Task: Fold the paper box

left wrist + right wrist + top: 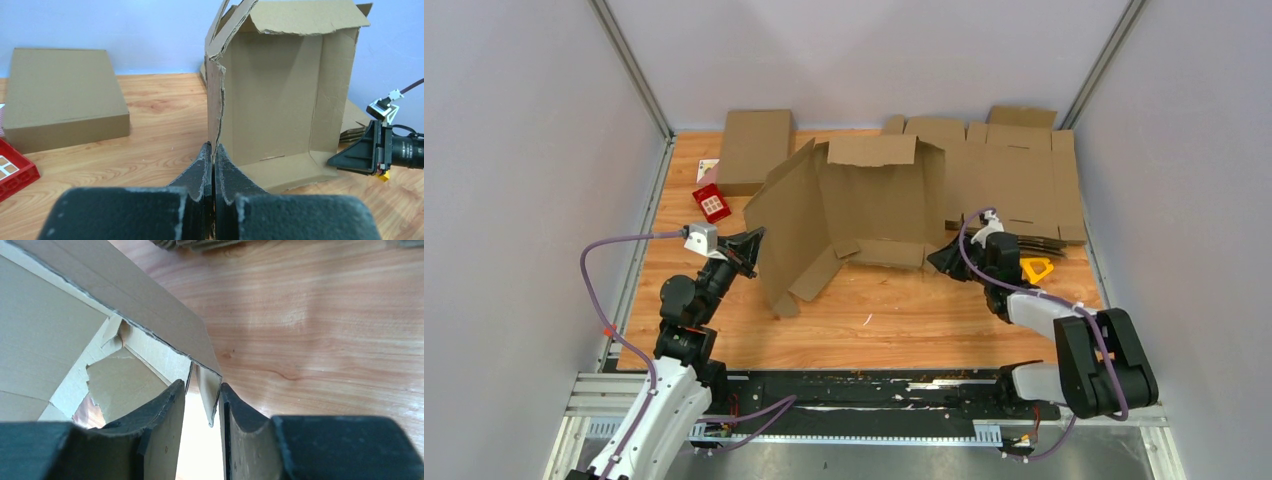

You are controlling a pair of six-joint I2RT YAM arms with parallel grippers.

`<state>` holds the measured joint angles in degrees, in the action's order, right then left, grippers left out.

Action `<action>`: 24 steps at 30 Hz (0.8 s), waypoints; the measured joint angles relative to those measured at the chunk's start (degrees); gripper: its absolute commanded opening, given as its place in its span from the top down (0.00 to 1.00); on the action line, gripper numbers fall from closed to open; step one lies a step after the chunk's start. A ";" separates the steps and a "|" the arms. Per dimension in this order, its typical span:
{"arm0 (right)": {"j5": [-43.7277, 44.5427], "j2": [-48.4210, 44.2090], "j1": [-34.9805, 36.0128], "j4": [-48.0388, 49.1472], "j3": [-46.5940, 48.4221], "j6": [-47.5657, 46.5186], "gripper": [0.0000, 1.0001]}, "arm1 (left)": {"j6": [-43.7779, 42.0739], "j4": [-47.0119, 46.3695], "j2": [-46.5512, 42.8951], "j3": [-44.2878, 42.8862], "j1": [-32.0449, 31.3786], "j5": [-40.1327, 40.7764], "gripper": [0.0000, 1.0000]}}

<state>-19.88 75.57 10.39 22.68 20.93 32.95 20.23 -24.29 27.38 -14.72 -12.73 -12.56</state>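
Observation:
The paper box (874,200) stands partly folded in the middle of the table, its back and side walls up and a top flap bent over. In the left wrist view the box (280,100) rises right ahead. My left gripper (754,245) (213,147) is shut on the thin edge of its left panel. My right gripper (939,258) (201,387) sits at the box's lower right corner. Its jaws stand apart, and a small corner tab (207,390) of the box (75,325) hangs between them, against the right finger.
A pile of flat brown blanks (1014,170) lies at the back right. A closed brown box (754,150) (60,95) lies at the back left, with a red tray (711,203) (12,167) beside it. A yellow piece (1036,268) is by the right arm.

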 measured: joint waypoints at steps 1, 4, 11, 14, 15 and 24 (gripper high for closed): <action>0.52 -0.90 0.00 0.04 0.00 0.00 0.67 | 0.00 -0.02 0.00 0.00 0.00 0.00 1.00; 1.25 -1.60 0.00 0.15 0.00 0.00 0.67 | 0.00 0.00 0.02 0.00 0.00 0.00 1.00; 1.29 3.37 -0.04 1.49 0.28 0.33 0.62 | -0.02 -0.02 0.00 0.00 0.00 0.00 1.00; 1.38 5.25 -0.09 2.27 0.59 0.63 0.53 | -0.02 -0.07 0.00 0.00 0.00 0.00 1.00; 1.46 5.66 -0.09 2.60 0.70 0.72 0.46 | -0.02 -0.04 0.00 0.00 0.00 0.00 1.00; 6.62 7.67 -0.09 4.87 1.31 1.40 0.40 | -0.04 -0.04 0.00 0.00 -0.02 0.00 1.00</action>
<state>-13.26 83.24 10.31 27.55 22.24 34.35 20.18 -24.34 27.38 -14.72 -12.75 -12.56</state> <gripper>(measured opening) 0.601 0.009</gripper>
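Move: The box's near right corner tab hangs between the right hand's parted fingertips, about 1 cm ahead and 1 cm left, roughly level with them. The box's right wall rises just beyond, its middle some 5 cm ahead, 1 left and 10 above; the front flap is about 8 cm left, 2 ahead and 3 lower. The yellow triangle lies some 19 cm right, level fore and aft, 4 lower. From the left hand, the tab is roughly 30 cm right, 5 ahead and 21 below. The right hand lifts barely 1 cm at the tab, then sinks about 3 cm towards the table beside the box's near right corner, and finally eases some 2 cm forward and a little to its right, turning slightly clockwise. As it goes down and forward its fingers open from about a third to well over half, so the tab is no longer between them and one finger ends close by the front flap's end, while the left hand stays still and keeps its pinch on the edge of the left panel. ##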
